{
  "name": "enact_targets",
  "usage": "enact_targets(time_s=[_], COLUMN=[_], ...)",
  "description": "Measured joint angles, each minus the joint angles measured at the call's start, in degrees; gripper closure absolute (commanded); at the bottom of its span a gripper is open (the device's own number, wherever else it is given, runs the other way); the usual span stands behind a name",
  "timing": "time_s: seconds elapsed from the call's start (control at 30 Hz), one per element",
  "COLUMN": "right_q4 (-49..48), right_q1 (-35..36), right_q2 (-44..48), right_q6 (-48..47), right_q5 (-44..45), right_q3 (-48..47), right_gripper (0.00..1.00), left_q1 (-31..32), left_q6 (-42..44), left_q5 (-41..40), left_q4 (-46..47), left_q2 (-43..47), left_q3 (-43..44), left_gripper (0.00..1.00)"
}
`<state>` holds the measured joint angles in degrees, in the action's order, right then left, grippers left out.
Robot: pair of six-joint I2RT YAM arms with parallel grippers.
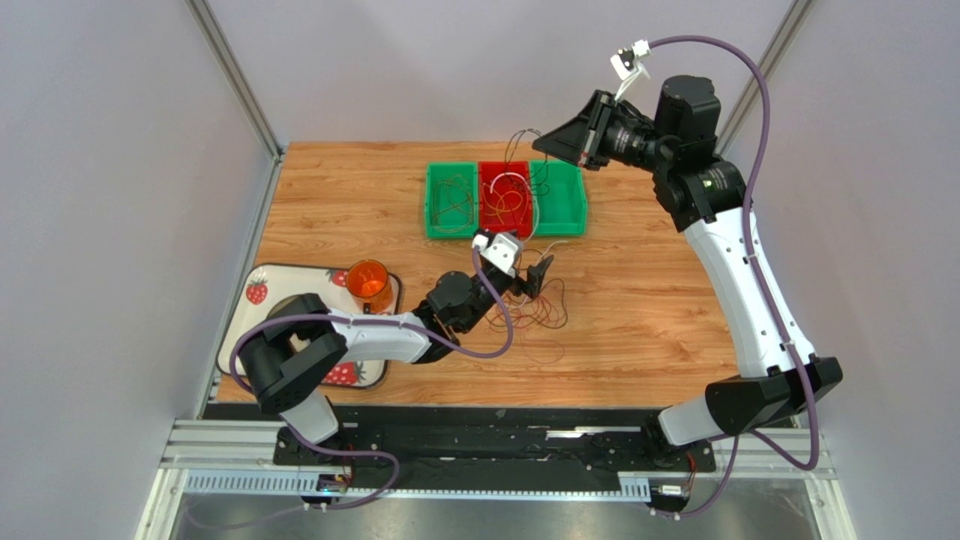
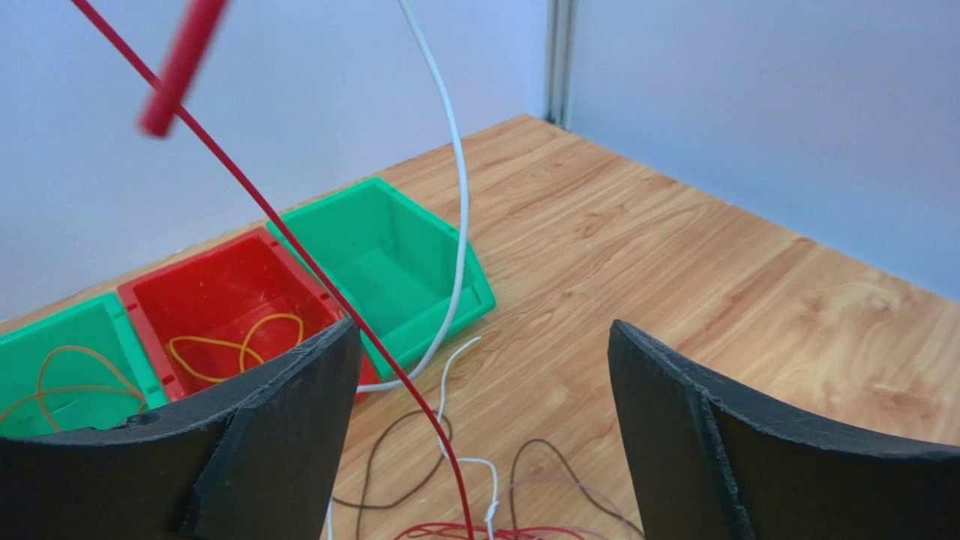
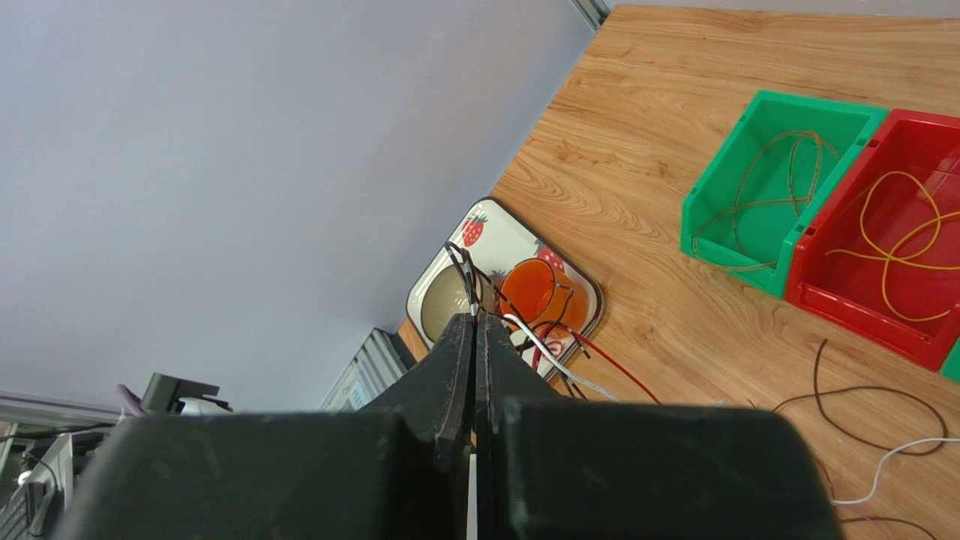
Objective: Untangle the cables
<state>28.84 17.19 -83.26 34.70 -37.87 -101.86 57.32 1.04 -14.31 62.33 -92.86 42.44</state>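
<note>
My right gripper (image 1: 548, 144) is raised high over the bins and is shut on a bundle of thin cables (image 1: 530, 169), white, red and dark, which hang down to a tangled pile (image 1: 544, 312) on the table. In the right wrist view the fingertips (image 3: 474, 323) pinch together with the cables (image 3: 549, 349) coming out at the tip. My left gripper (image 1: 538, 273) is open and empty, well above the pile. In the left wrist view a taut red cable (image 2: 338, 298) and a white cable (image 2: 458, 225) rise between its open fingers (image 2: 282, 416); brown loops (image 2: 394, 484) lie below.
Three bins stand at the back: a green bin (image 1: 451, 203) with brownish wire, a red bin (image 1: 505, 200) with yellow wire, and a green bin (image 1: 567, 205). A strawberry-patterned tray (image 1: 257, 295) with an orange cup (image 1: 369, 281) sits at the left edge.
</note>
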Motion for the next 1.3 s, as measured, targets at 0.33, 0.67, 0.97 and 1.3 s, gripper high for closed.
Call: enact_targets(time_s=[0.33, 0.67, 0.97, 1.3], right_q4=[0.0, 1.6, 0.8, -4.7], right_q1=[0.0, -0.1, -0.9, -0.9], right_q2=[0.0, -1.0, -6.8, -7.0], right_q6=[0.0, 0.0, 2.2, 2.2], right_q5=[-0.4, 0.0, 1.4, 3.7], right_q3=[0.0, -2.5, -21.7, -13.0], right_gripper=[1.0, 1.0, 1.0, 1.0], left_q1=[0.5, 2.0, 2.0, 2.1], left_q6=[2.1, -0.9, -14.4, -18.1], left_q5=[-7.7, -12.8, -12.8, -12.0], left_q4=[-3.6, -9.9, -14.1, -21.6], left_q2=[-1.2, 2.2, 2.6, 5.7], left_q3=[2.8, 0.8, -12.2, -12.3], left_gripper=[1.0, 1.0, 1.0, 1.0])
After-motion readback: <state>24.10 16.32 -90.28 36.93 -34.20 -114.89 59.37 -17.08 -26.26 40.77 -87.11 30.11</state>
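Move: The red and white cables hang from the black cable in the right fingers and run down between the open left fingers, some 3 cm ahead of the left hand, about 1 cm to its left and level. From the left hand, the heap lies about 3 cm ahead, 2 cm left and 22 cm below; the red bin some 22 cm ahead, 4 cm left. From the right hand, those strands' pinch point is about 5 cm back, 1 cm right, 21 cm down. The red and white strands are pinched between the left fingers, which ease about 2 cm forward and shut on them, then pull them down some 14 cm, with about 5 cm left and back, towards the table, tipping down 25 degrees. The right hand, still gripping the black cable, waits, jerks up some 13 cm, then sinks about 7 cm while going forward 4 cm. ##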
